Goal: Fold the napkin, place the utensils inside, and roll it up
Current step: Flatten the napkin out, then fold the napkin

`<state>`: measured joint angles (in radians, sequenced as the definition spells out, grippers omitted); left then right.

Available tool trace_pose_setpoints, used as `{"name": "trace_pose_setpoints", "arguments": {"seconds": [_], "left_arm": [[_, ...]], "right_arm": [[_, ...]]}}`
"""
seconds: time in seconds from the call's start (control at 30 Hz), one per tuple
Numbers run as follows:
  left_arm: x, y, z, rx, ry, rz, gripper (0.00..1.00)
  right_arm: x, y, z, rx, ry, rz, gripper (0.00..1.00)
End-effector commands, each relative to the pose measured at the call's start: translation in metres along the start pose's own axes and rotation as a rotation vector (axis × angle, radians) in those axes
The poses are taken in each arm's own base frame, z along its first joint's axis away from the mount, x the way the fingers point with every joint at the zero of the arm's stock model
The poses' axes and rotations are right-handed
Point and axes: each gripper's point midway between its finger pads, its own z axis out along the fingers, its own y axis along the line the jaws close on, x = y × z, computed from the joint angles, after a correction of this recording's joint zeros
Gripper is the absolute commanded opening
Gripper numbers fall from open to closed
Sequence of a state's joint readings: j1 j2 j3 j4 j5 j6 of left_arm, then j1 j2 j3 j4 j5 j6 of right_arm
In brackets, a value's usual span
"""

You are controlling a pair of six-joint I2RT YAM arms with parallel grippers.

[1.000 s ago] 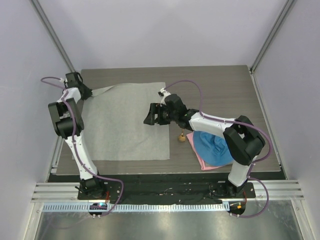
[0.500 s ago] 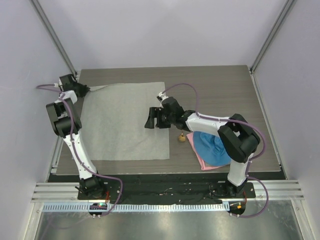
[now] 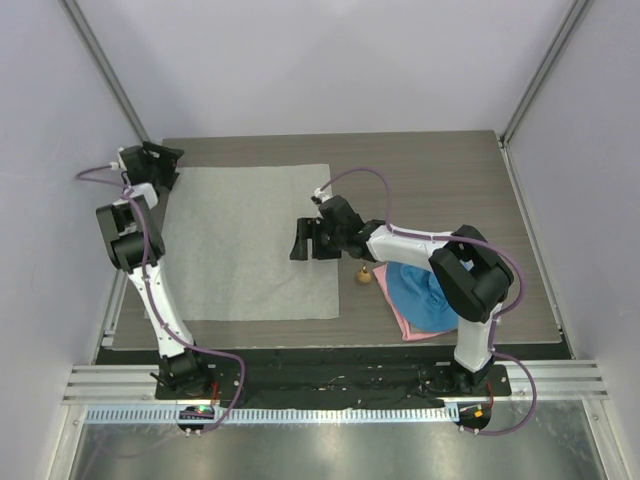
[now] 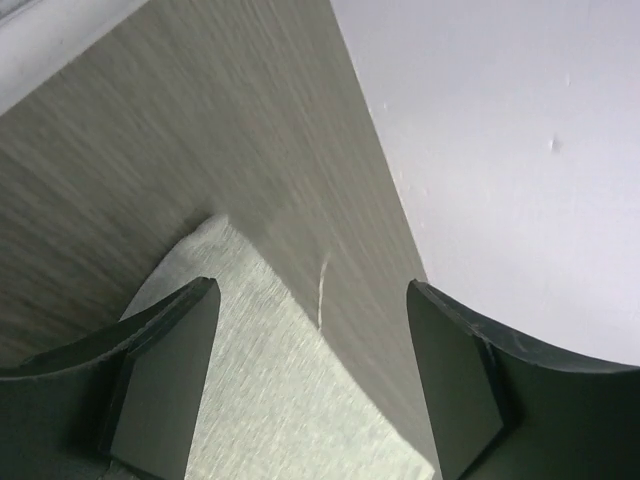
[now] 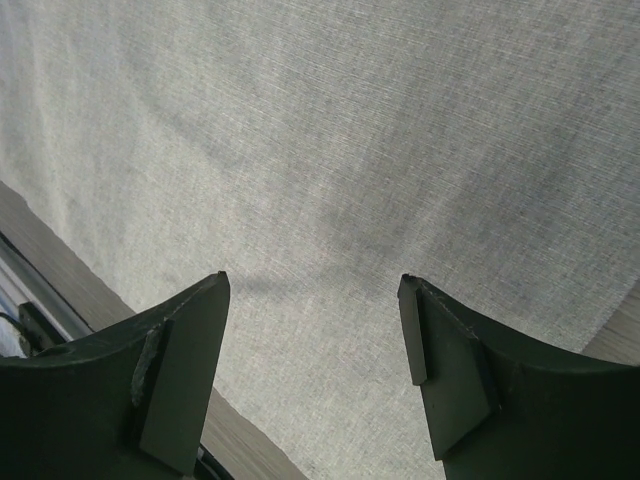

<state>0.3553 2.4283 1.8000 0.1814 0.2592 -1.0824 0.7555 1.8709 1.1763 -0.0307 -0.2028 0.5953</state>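
The napkin (image 3: 250,240) lies spread flat as a light grey square on the left half of the table. My left gripper (image 3: 168,163) hovers open over its far left corner; in the left wrist view the napkin (image 4: 280,390) lies under the gripper (image 4: 310,290), with nothing between the fingers. My right gripper (image 3: 299,240) stands open above the napkin's right part, and the right wrist view shows the napkin (image 5: 350,130) beneath that gripper (image 5: 312,280). The spoon's gold bowl (image 3: 363,275) shows just right of the napkin; its handle is hidden by the right arm.
A blue cloth (image 3: 420,292) lies on a pink cloth (image 3: 402,322) at the near right, under the right arm. The dark wooden table (image 3: 450,180) ends at white walls on the left, back and right.
My left gripper pulled the napkin's far left corner toward the back, then opened and let it go; the corner now lies flat. The right gripper shifted only slightly.
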Motion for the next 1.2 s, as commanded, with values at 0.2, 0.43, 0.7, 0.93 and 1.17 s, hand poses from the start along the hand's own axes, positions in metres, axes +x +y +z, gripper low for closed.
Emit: {"name": "trace_pose_setpoints", "arguments": {"seconds": [0.2,0.43,0.7,0.93,1.17], "left_arm": [[0.0,-0.069,-0.096,0.111,-0.106,0.269,0.83],[0.106,-0.091,-0.182,0.076,-0.079,0.599,0.83],[0.293,-0.091,-0.309,0.313,0.219,1.052,0.66],[0.415,-0.025,-0.404,0.507,0.496,1.295,0.62],[0.492,0.026,-0.443,0.517,0.717,1.601,0.54]], "right_arm": [[0.009,-0.02,-0.056,0.147,-0.046,-0.058,0.77],[0.0,-0.074,-0.111,0.393,-0.14,-0.035,0.77],[-0.065,-0.13,-0.182,0.491,-0.391,0.098,0.77],[-0.093,-0.147,-0.237,0.506,-0.551,0.136,0.78],[-0.091,-0.125,-0.245,0.401,-0.567,0.136,0.78]]}}
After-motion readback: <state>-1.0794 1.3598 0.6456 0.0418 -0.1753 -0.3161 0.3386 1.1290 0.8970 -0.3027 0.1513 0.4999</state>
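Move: The napkin's near right corner lies about 47 cm back and 48 cm to the right of the left hand, some 5 cm below it. From the right hand, that corner is roughly 18 cm back and 8 cm right, also 5 cm lower. The spoon's middle sits about 17 cm to the right of the right hand, level with it fore and aft; the blue cloth is 33 cm right and 8 cm back. Diagonally back and right, the open left hand leaves the napkin's far left corner and arcs high across the napkin, some 65 cm, then sinks towards the near right corner, wrist swinging clockwise, its left side rolling up and its fingers partly closing. The open right hand clears off rightward over the spoon, about 25 cm, and rises. ##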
